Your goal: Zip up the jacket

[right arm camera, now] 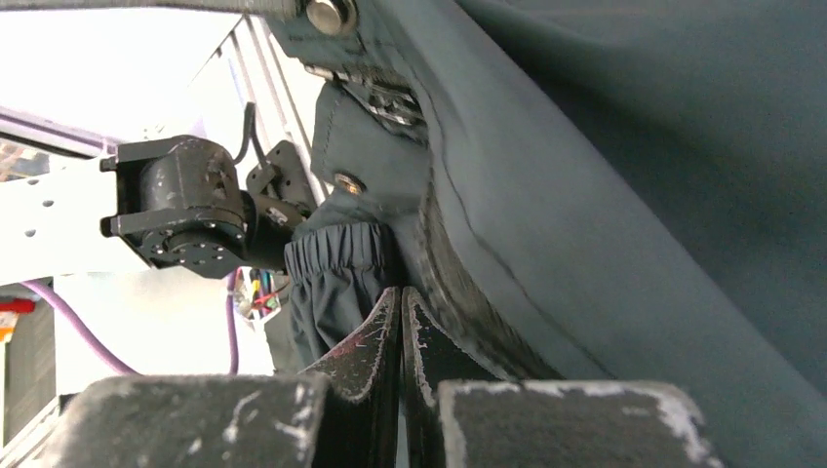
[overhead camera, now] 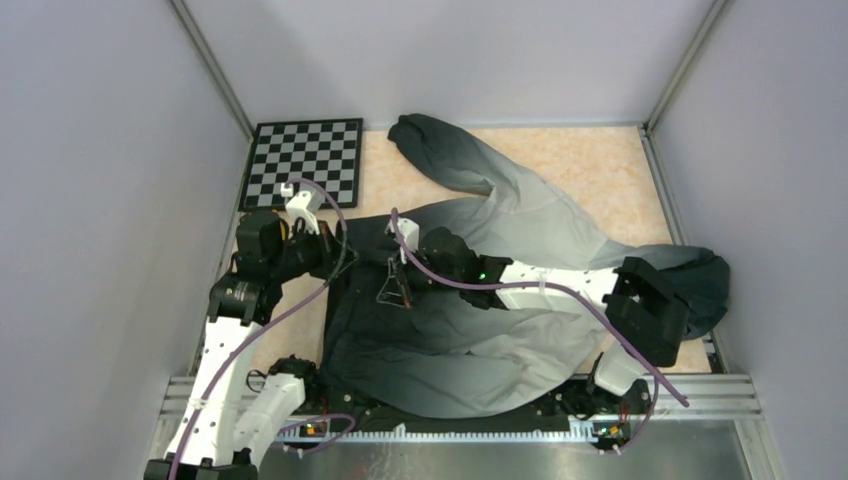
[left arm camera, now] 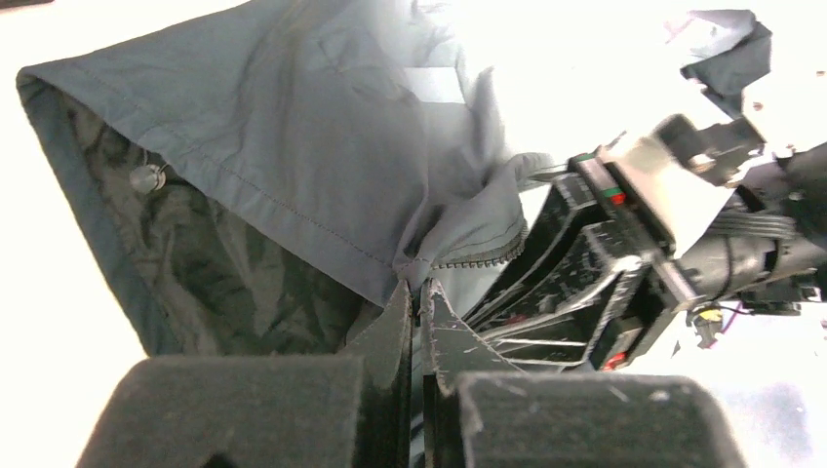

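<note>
The jacket lies spread over the table, dark at its left part and light grey in the middle. One sleeve reaches toward the back. My left gripper is shut on a bunched corner of the jacket's hem, right beside the end of the zipper teeth. From above, the left gripper sits at the jacket's left edge. My right gripper reaches in over the dark fabric close by. In its wrist view the right gripper is shut, its tips against the jacket's front edge beside an elastic cuff. Nothing shows between them.
A checkerboard lies at the back left of the table. Grey walls close in both sides and the back. The jacket's dark sleeve end bunches at the right wall, behind the right arm's elbow. Snap buttons dot the front edge.
</note>
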Tool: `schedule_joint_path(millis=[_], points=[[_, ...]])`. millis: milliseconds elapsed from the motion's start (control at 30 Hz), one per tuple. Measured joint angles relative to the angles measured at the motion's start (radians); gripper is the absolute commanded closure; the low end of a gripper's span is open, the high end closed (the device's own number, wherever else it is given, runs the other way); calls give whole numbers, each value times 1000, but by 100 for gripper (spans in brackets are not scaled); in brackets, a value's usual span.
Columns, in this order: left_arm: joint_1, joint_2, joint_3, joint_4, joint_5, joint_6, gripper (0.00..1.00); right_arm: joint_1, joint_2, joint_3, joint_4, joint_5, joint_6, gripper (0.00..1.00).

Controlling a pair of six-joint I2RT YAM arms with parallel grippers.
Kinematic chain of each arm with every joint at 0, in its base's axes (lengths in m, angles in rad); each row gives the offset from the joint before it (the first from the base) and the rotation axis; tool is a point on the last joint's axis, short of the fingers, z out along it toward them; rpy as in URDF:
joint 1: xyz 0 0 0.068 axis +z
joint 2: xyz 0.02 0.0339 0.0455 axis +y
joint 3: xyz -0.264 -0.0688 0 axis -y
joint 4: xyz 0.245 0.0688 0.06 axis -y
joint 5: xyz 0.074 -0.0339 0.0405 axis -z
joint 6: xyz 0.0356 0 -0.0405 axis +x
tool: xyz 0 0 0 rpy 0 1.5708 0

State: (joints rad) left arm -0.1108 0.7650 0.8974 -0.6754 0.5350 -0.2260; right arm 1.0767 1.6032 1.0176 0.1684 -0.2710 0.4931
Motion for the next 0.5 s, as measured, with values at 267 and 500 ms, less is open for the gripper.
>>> schedule_joint_path(millis=[267,500], points=[[0,8,-2,25,52,-24,100,0,46,19,52,-56,-26,49],[0,12,-2,18,76,-26,100,-3,-15,-56,142,-1,-38,42]])
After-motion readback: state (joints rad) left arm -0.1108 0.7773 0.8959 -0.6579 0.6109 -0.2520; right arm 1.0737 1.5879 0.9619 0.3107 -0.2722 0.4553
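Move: The zip's metal slider hangs just under the left fingers, which keep the jacket's hem corner pinched. From the right hand, shut with nothing visible in it, the slider lies about 3 cm forward, 3 cm left and 4 cm up. The pinched hem corner is some 6 cm forward, 5 cm left and 8 cm up, the toothed zip edge 1 cm forward and 2 cm left at nearly the same height. From the left hand the slider sits roughly 3 cm back, 2 cm right and 4 cm below. By the slider and the toothed zip edge, the right fingers spread from shut to just over half open. The right hand first shifts about 1 cm left, then eases back right while rising some 1.5 cm and coming slightly forward, tilting around 5 degrees. The left hand keeps its pinch on the hem corner and drifts about 1 cm right. ##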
